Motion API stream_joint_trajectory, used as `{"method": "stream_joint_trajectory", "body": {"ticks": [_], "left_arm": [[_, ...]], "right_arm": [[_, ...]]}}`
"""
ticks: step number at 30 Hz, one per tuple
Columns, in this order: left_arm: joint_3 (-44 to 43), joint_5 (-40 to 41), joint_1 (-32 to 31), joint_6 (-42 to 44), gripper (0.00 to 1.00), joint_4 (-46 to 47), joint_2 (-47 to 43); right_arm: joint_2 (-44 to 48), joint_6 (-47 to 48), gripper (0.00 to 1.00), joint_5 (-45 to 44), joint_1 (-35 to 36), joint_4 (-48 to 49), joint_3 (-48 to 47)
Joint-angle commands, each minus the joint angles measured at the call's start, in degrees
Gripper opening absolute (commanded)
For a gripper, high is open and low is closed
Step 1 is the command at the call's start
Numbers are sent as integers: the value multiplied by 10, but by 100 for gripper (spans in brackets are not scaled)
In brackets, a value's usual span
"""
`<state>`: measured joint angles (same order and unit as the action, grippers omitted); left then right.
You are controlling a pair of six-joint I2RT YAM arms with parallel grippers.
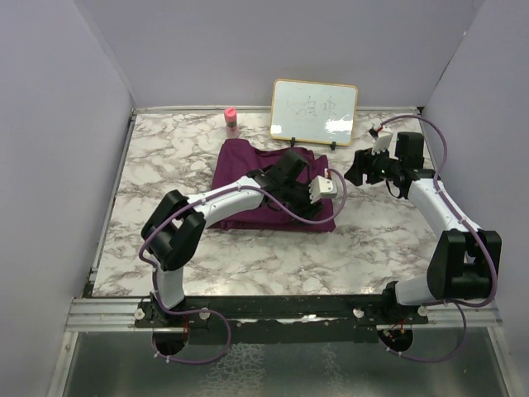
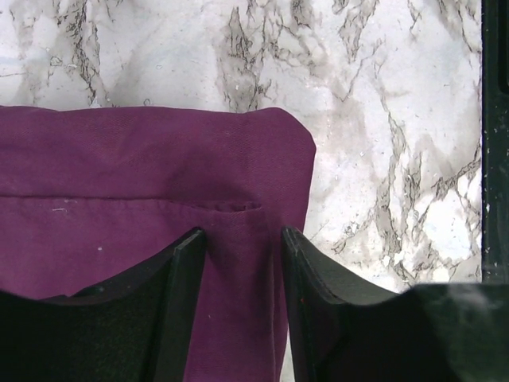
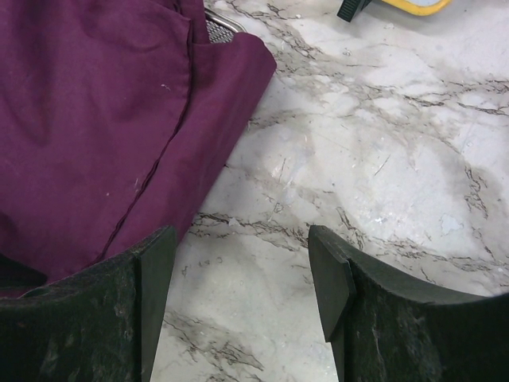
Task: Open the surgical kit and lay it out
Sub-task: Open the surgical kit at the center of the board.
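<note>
The surgical kit [image 1: 248,169] lies folded shut in its dark purple cloth wrap [image 2: 143,183] on the marble table. A bit of silver wire-mesh tray [image 3: 224,29] peeks out at one fold. My left gripper [image 1: 307,207] reaches across the wrap to its near right corner. In the left wrist view the left gripper [image 2: 242,239] is open, and a strip of cloth lies between the two black fingers. My right gripper [image 1: 357,175] hovers just right of the wrap. Its wrist view shows the right gripper [image 3: 240,243] open over bare marble, its left finger [image 3: 151,270] at the cloth's edge.
A framed whiteboard [image 1: 314,112] stands on clips at the back of the table, its yellow corner [image 3: 417,6] just beyond the right gripper. A small pink-capped bottle [image 1: 231,120] stands behind the wrap. Purple walls enclose the table on three sides.
</note>
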<state>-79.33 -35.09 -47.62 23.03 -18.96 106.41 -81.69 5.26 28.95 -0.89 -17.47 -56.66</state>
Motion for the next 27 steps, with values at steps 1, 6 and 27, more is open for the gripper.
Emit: {"method": "stream_joint_trajectory", "body": {"ticks": [1, 6, 27], "left_arm": [[1, 8, -5, 11, 44, -9, 5], [3, 10, -5, 13, 42, -14, 4], [8, 154, 25, 87, 0, -45, -147]], "right_arm": [[-1, 6, 68, 15, -4, 13, 1], [-1, 7, 68, 14, -4, 13, 1], [17, 55, 66, 10, -4, 8, -1]]}}
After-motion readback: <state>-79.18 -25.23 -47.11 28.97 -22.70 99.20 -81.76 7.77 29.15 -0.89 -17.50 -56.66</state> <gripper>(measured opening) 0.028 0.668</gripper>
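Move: The free near corner of the surgical kit's top flap lies practically at the left hand, about 1 cm to its right and 1 cm below, between the parted fingers. The cloth's right hem runs some 5 cm to the hand's right, level with it. The near hem is about 3 cm back, straight below otherwise, and the metal tray's edge peeks out roughly 16 cm ahead and 1 cm right. From the idle right hand the flap corner is about 12 cm back, 11 cm left. The flap's loose corner gets pinched as the left fingers shut on it from half open, the hand sinking barely half a centimetre meanwhile. Keeping its grip, the hand then speeds up and away from the cloth's right hem, rising some 4 cm while going about 2.5 cm left and nearly as far forward, rolling roughly 10 degrees. ##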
